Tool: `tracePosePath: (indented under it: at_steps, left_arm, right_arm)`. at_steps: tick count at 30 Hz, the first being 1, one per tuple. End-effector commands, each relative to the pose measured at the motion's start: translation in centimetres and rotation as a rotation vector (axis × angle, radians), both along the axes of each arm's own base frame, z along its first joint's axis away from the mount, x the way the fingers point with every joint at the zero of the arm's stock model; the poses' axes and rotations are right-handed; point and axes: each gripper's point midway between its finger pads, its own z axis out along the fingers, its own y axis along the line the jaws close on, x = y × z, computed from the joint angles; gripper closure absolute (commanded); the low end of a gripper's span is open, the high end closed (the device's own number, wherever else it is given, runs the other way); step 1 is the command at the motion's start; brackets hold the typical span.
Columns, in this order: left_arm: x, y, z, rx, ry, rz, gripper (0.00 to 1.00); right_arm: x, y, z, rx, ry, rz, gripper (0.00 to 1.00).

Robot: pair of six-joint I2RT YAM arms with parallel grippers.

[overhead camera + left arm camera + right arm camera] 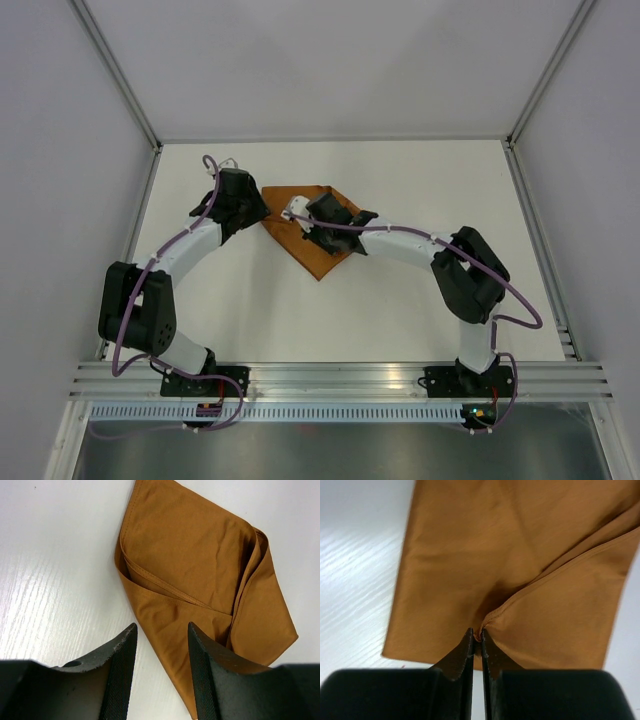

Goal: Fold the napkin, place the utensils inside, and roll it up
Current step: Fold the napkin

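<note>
The rust-orange napkin (320,258) lies folded in layers on the white table, between the two grippers. My right gripper (299,220) is over its middle. In the right wrist view it (476,632) is shut on a hemmed edge of the napkin (465,555), and the cloth puckers at the tips. My left gripper (258,212) is at the napkin's left corner. In the left wrist view it (161,630) stands open well above the table, with a folded edge of the napkin (200,545) running between its fingers, untouched. No utensils are in view.
White walls with metal posts (120,70) enclose the table on the left, right and back. An aluminium rail (340,378) carrying both arm bases runs along the near edge. Bare white tabletop (400,310) surrounds the cloth.
</note>
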Motion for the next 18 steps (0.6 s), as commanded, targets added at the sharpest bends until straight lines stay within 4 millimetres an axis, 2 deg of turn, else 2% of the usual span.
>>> tracePosePath:
  at_steps: [1, 2, 3, 4, 5, 6, 7, 8, 9, 10, 11, 12, 14, 15, 18]
  left_arm:
    - [0.2, -0.5, 0.8, -0.038, -0.033, -0.022, 0.5]
    - [0.1, -0.6, 0.8, -0.04, -0.034, -0.029, 0.5]
    - [0.1, -0.8, 0.8, -0.049, -0.033, -0.04, 0.5]
    - [0.0, -0.9, 0.6, -0.052, -0.031, -0.043, 0.5]
    - [0.0, -1.0, 0.5, -0.055, -0.031, -0.047, 0.5]
    - [0.0, -1.2, 0.5, -0.063, -0.029, -0.056, 0.5]
    - [-0.1, -1.3, 0.3, -0.066, -0.028, -0.061, 0.5]
    - [-0.1, -1.4, 0.2, -0.068, -0.026, -0.065, 0.5]
    - [-0.2, -1.6, 0.1, -0.075, -0.024, -0.073, 0.5]
    - [-0.2, -1.6, 0.1, -0.079, -0.029, -0.073, 0.5]
    - [-0.2, -1.7, 0.1, -0.082, -0.029, -0.074, 0.5]
    - [-0.3, -1.8, 0.1, -0.087, -0.029, -0.078, 0.5]
    - [-0.3, -1.8, 0.0, -0.089, -0.032, -0.081, 0.5]
    - [-0.3, -1.8, 0.0, -0.089, -0.032, -0.081, 0.5]
    - [-0.3, -2.2, -0.2, -0.104, -0.027, -0.097, 0.5]
  right_arm:
    - [5.5, -1.9, 4.1, 0.085, -0.04, -0.138, 0.91]
    - [6.8, -1.8, 5.6, 0.125, -0.048, -0.153, 0.91]
    - [8.8, -4.0, 6.2, 0.14, -0.046, -0.213, 0.91]
    - [9.7, -5.1, 6.0, 0.138, -0.031, -0.239, 0.91]
    - [11.3, -5.7, 7.4, 0.161, -0.057, -0.265, 0.91]
    - [13.0, -8.3, 7.5, 0.16, -0.066, -0.32, 0.91]
    - [13.9, -9.5, 7.1, 0.152, -0.062, -0.346, 0.91]
    - [15.0, -10.4, 7.6, 0.165, -0.07, -0.366, 0.91]
    - [16.3, -13.0, 7.4, 0.164, -0.069, -0.421, 0.91]
    - [16.9, -14.3, 6.4, 0.155, -0.048, -0.451, 0.91]
    - [17.5, -15.2, 6.4, 0.161, -0.045, -0.472, 0.91]
    - [18.2, -17.4, 5.9, 0.161, -0.035, -0.513, 0.91]
    - [18.5, -19.3, 4.4, 0.149, -0.011, -0.556, 0.91]
    - [18.8, -20.9, 3.9, 0.143, -0.008, -0.588, 0.91]
    - [19.0, -23.3, 1.9, 0.122, 0.018, -0.643, 0.91]
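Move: The right hand already pinches the napkin's folded-in corner; the bare table where that corner spreads out lies about 21 cm ahead and 24 cm to its right, some 3 cm lower. At the same level, the napkin's near tip is roughly 9 cm back and 2 cm left, its right fold about 9 cm ahead and 9 cm right. From the left hand, that bare spot is some 14 cm ahead, 42 cm right and 10 cm down. Still pinching the napkin corner, the right hand arcs 30 cm rightward and forward, up then down, turning clockwise. ##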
